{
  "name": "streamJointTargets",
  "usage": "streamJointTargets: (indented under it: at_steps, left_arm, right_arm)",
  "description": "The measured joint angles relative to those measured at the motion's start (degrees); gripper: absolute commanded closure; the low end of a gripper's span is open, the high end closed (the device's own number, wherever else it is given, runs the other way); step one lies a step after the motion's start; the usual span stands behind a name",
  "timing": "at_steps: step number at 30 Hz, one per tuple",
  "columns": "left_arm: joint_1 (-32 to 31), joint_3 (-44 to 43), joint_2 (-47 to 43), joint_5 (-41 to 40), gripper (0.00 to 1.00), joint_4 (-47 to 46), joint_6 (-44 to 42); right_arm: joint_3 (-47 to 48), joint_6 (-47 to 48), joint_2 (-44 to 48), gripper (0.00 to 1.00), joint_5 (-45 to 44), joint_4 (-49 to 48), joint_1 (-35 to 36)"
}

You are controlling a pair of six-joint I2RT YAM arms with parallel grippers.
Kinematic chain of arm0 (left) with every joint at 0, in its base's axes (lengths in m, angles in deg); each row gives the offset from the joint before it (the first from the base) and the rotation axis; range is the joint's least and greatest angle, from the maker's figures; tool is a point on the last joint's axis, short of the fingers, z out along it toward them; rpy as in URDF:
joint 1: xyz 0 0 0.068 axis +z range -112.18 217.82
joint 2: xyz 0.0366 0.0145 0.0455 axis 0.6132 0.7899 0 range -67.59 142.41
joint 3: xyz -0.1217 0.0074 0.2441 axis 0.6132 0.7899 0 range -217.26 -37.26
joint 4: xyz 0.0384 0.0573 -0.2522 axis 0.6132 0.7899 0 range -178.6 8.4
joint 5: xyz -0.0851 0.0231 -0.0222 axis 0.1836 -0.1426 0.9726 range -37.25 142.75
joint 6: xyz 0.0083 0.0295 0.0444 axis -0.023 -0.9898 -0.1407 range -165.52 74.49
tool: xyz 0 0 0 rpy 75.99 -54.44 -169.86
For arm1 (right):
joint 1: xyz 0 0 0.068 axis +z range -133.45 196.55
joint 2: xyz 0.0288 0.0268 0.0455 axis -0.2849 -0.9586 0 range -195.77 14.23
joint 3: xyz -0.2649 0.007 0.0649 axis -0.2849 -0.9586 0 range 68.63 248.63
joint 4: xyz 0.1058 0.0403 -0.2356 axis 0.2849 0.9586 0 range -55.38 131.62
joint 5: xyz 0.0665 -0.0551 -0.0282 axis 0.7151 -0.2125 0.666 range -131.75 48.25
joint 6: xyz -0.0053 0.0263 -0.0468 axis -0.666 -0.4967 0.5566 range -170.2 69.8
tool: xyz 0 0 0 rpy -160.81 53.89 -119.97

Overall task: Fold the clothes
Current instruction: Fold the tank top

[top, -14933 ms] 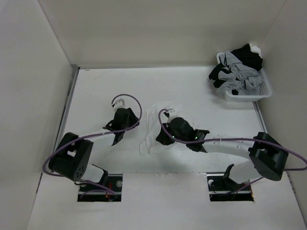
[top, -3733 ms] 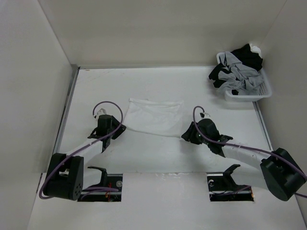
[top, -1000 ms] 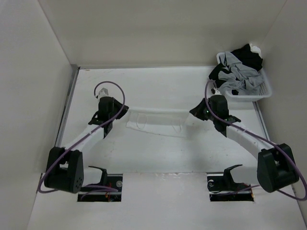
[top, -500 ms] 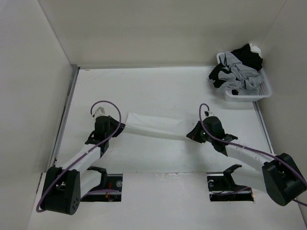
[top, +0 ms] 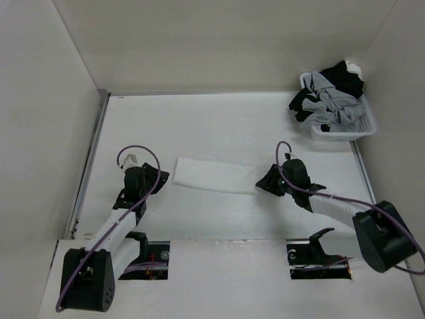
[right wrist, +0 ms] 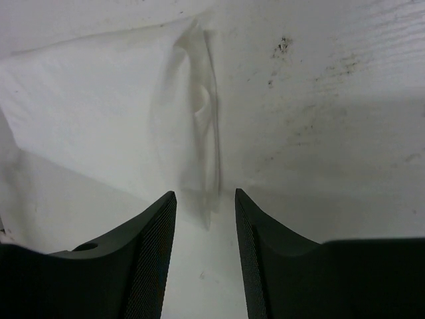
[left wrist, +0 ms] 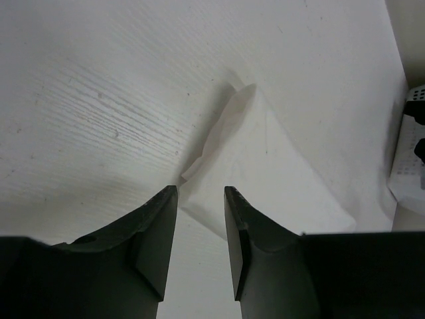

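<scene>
The clothes point(top: 216, 175) are one white garment, lying flat on the table as a long folded band between the two arms. My left gripper point(top: 161, 177) stands open just off its left end. In the left wrist view the cloth's corner point(left wrist: 219, 143) lies just ahead of the open left gripper point(left wrist: 200, 190), with nothing pinched. My right gripper point(top: 261, 185) is open at the band's right end. The right wrist view shows a rumpled edge of the cloth point(right wrist: 196, 133) ahead of the open right gripper point(right wrist: 206, 194), free of the fingers.
A white plastic basket point(top: 340, 135) sits at the back right, heaped with black and grey garments point(top: 329, 93); its edge point(left wrist: 408, 153) shows in the left wrist view. White walls close the table on three sides. The arm bases stand at the near edge.
The right gripper has opened, and both grippers have let go of the cloth ends. The garment has come down from a stretched, lifted span to a folded band on the table, and the left arm drew back.
</scene>
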Motion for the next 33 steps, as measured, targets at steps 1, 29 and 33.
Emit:
streamJointTargets:
  at_steps: [1,29,33]
  left_arm:
    - [-0.2,0.0,0.3,0.0,0.67,0.0,0.0]
    - [-16.4,-0.5,3.8,-0.5,0.69,-4.5,3.4]
    - [-16.2,-0.5,1.1,-0.5,0.69,-4.8,3.9]
  right_arm:
    - [0.5,0.0,-2.5,0.56,0.5,-1.3,-0.3]
    - [22.3,4.9,3.1,0.99,-14.7,14.4,8.1]
    - [32.2,7.6,-7.7,0.99,-18.2,18.0,16.3]
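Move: The right hand, fingers part open, hovers just short of the folded tank top's right end, about 3 cm ahead, 2 cm to its left and 3 cm below. The strip runs on left, its left end some 34 cm left of that hand, 6 cm forward and 4 cm down. From the left hand, that left end is about 4 cm ahead, 4 cm right and 5 cm lower; the right end lies some 36 cm right, 1 cm ahead and 5 cm lower. The right fingers shut on the tank top's right end as the hand dips forward about 3 cm, then lift it roughly 14 cm, first pulling a little right, then swinging left over the rest with the fingers tipping up. The left hand shifts right about 8 cm, turning clockwise some 15 degrees, fingers still part open near the cloth's left end. ##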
